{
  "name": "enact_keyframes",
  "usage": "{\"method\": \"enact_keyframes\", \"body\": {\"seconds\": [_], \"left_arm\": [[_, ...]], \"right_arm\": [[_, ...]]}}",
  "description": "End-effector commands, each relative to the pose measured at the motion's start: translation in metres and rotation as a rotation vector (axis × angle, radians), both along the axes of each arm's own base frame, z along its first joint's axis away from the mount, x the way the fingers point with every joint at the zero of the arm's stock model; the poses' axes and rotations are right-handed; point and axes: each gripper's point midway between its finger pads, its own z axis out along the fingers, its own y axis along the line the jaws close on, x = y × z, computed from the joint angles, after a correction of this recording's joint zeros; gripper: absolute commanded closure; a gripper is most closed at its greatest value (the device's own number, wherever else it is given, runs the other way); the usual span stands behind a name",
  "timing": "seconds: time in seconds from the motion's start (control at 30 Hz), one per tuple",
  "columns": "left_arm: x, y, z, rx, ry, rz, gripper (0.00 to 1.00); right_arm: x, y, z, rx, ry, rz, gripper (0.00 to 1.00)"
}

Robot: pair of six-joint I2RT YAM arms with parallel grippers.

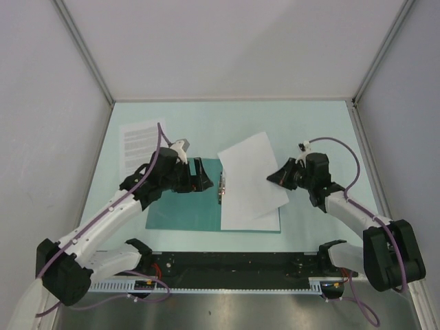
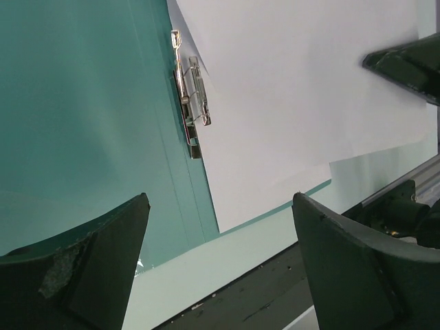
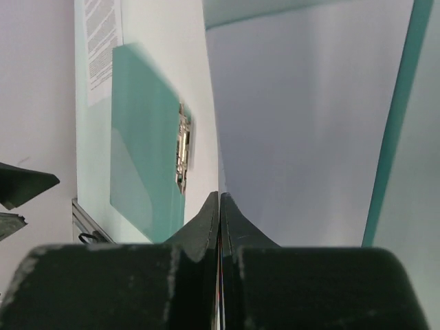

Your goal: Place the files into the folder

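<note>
The teal folder (image 1: 179,210) (image 2: 82,124) (image 3: 141,137) lies open near the front of the table, with a metal clip (image 1: 221,187) (image 2: 191,96) at its spine. A blank white sheet (image 1: 249,172) (image 2: 295,75) (image 3: 302,124) hangs tilted over the folder's right half, and my right gripper (image 1: 275,177) (image 3: 220,196) is shut on its right edge. More white paper shows flat on that half beneath it. My left gripper (image 1: 205,175) (image 2: 220,199) hovers open and empty over the folder's left half beside the spine. The printed sheet (image 1: 141,146) (image 3: 102,41) lies at the back left.
A black rail with the arm bases (image 1: 234,265) runs along the near edge. The pale mint table (image 1: 316,130) is boxed in by grey walls at the left, right and back.
</note>
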Motion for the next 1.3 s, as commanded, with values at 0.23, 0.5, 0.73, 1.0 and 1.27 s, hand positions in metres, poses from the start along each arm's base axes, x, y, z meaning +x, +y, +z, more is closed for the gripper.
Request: {"method": "enact_keyframes", "body": {"seconds": [0.23, 0.5, 0.73, 1.0, 1.27], "left_arm": [[0.012, -0.029, -0.020, -0.062, 0.059, -0.074, 0.10], [0.012, -0.032, -0.024, -0.069, 0.074, -0.082, 0.10], [0.010, -0.034, -0.027, -0.080, 0.087, -0.087, 0.10], [0.008, -0.036, -0.030, -0.095, 0.097, -0.093, 0.10], [0.006, -0.036, -0.030, -0.102, 0.103, -0.094, 0.10]], "right_arm": [[-0.017, -0.014, -0.017, 0.090, -0.010, -0.125, 1.00], [-0.027, -0.006, -0.031, 0.101, 0.027, -0.116, 1.00], [-0.035, 0.005, -0.031, 0.103, 0.012, -0.117, 1.00], [-0.034, 0.004, -0.035, 0.107, 0.012, -0.174, 1.00], [-0.037, 0.011, -0.033, 0.120, 0.015, -0.166, 1.00]]}}
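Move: The right hand already holds the blank sheet by its right side, skewed over the folder's right half, whose middle lies about 8 cm to its left, 3 cm back and 9 cm below. The metal clip stands roughly 18 cm to this hand's left and level with it. From the open left hand the clip is about 7 cm to the right, 4 cm ahead and 13 cm down; the folder's right half is centred some 17 cm to the right and 1 cm ahead. Still pinching the sheet, the closed right hand lowers it and draws it back over the folder's right half, about 4.5 cm each way, sinking fast at first, then easing back while turning slightly clockwise. The left hand, fingers staying wide open, eases some 4 cm down and 3 cm right towards the clip without closing. ##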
